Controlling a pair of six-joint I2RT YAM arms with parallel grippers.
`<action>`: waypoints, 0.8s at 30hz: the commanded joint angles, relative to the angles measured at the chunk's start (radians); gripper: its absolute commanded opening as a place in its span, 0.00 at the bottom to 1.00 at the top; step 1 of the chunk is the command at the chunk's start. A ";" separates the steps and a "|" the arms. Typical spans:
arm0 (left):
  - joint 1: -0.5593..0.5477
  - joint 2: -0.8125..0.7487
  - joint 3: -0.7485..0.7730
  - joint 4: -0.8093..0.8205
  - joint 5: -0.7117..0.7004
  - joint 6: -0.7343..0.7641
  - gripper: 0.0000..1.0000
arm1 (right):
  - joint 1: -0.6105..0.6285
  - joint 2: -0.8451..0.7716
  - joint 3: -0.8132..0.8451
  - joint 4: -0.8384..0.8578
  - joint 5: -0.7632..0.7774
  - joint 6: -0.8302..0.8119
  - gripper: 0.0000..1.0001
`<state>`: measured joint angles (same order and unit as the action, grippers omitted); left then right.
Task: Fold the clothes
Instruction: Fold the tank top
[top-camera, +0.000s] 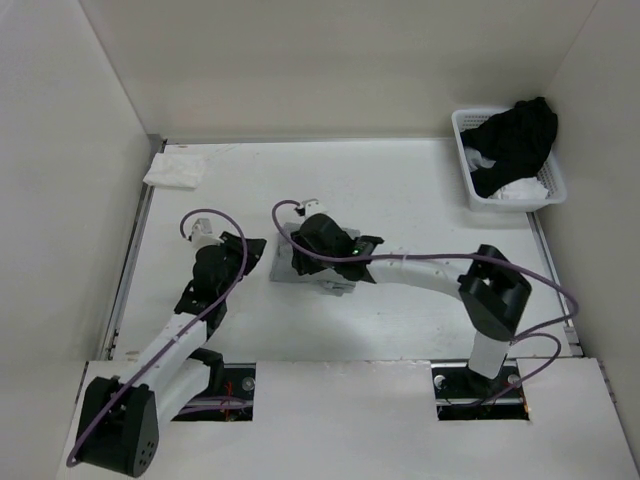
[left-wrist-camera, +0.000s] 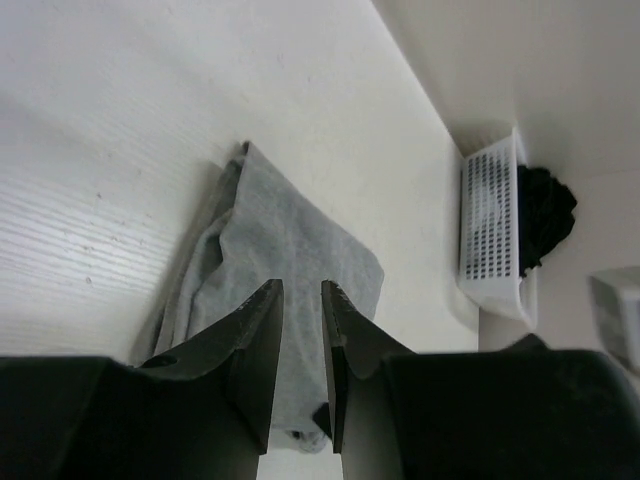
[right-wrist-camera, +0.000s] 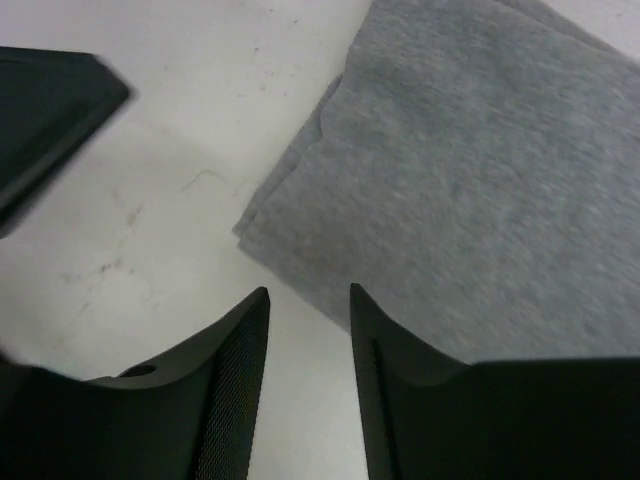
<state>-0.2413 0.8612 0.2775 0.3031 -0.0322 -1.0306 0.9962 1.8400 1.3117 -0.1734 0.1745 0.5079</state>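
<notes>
The clothes, a grey knit top (top-camera: 282, 262), lie folded into a small stack in the middle of the table, mostly covered in the top view by my right arm. In the left wrist view the folded grey top (left-wrist-camera: 290, 240) lies just beyond my left gripper (left-wrist-camera: 302, 292), whose jaws stand a narrow gap apart with nothing between them. My right gripper (right-wrist-camera: 308, 294) hangs open over bare table at the corner of the grey top (right-wrist-camera: 470, 190), its right finger (right-wrist-camera: 400, 350) overlapping the cloth's edge. From above, the left gripper (top-camera: 256, 247) is just left of the stack and the right gripper (top-camera: 303, 268) is over it.
A white basket (top-camera: 468, 170) holding a heap of black garments (top-camera: 515, 140) stands at the back right, also seen as the basket (left-wrist-camera: 490, 235) in the left wrist view. A small white folded cloth (top-camera: 175, 168) lies at the back left. Walls close in the table's sides.
</notes>
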 joint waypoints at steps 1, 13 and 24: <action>-0.081 0.077 0.061 0.066 -0.008 0.000 0.21 | -0.056 -0.162 -0.107 0.208 -0.076 0.047 0.34; -0.283 0.530 0.063 0.313 -0.081 -0.017 0.20 | -0.314 0.011 -0.371 0.724 -0.328 0.322 0.03; -0.241 0.443 -0.086 0.321 -0.069 -0.031 0.20 | -0.409 0.202 -0.310 0.868 -0.351 0.534 0.03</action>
<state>-0.4999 1.3624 0.2260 0.6189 -0.0898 -1.0618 0.6056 2.0254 0.9680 0.5941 -0.1959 0.9714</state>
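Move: The right hand is just above the folded tank top, open and holding nothing; the tank top's middle is about 6 cm ahead, 4 cm to its right and 9 cm below. From the left hand, that middle lies some 12 cm right, 3 cm ahead and 12 cm down. The white cloth is about 28 cm ahead of the left hand and 19 cm to its left; the laundry basket is roughly 32 cm ahead of the right hand and 46 cm to its right. The right hand lifts some 4 cm as its fingers shut empty, arcs forward and to the right across the tank top, then sinks about 11 cm from that peak, rolling some 40 degrees about the line of its fingers, to set the closed tips on the far right part of the cloth. The left hand swings right about 10 cm and drops about as far, tipping down some 15 degrees, then eases a little back and left, bringing its slightly parted fingertips down to the near left part of the tank top. ##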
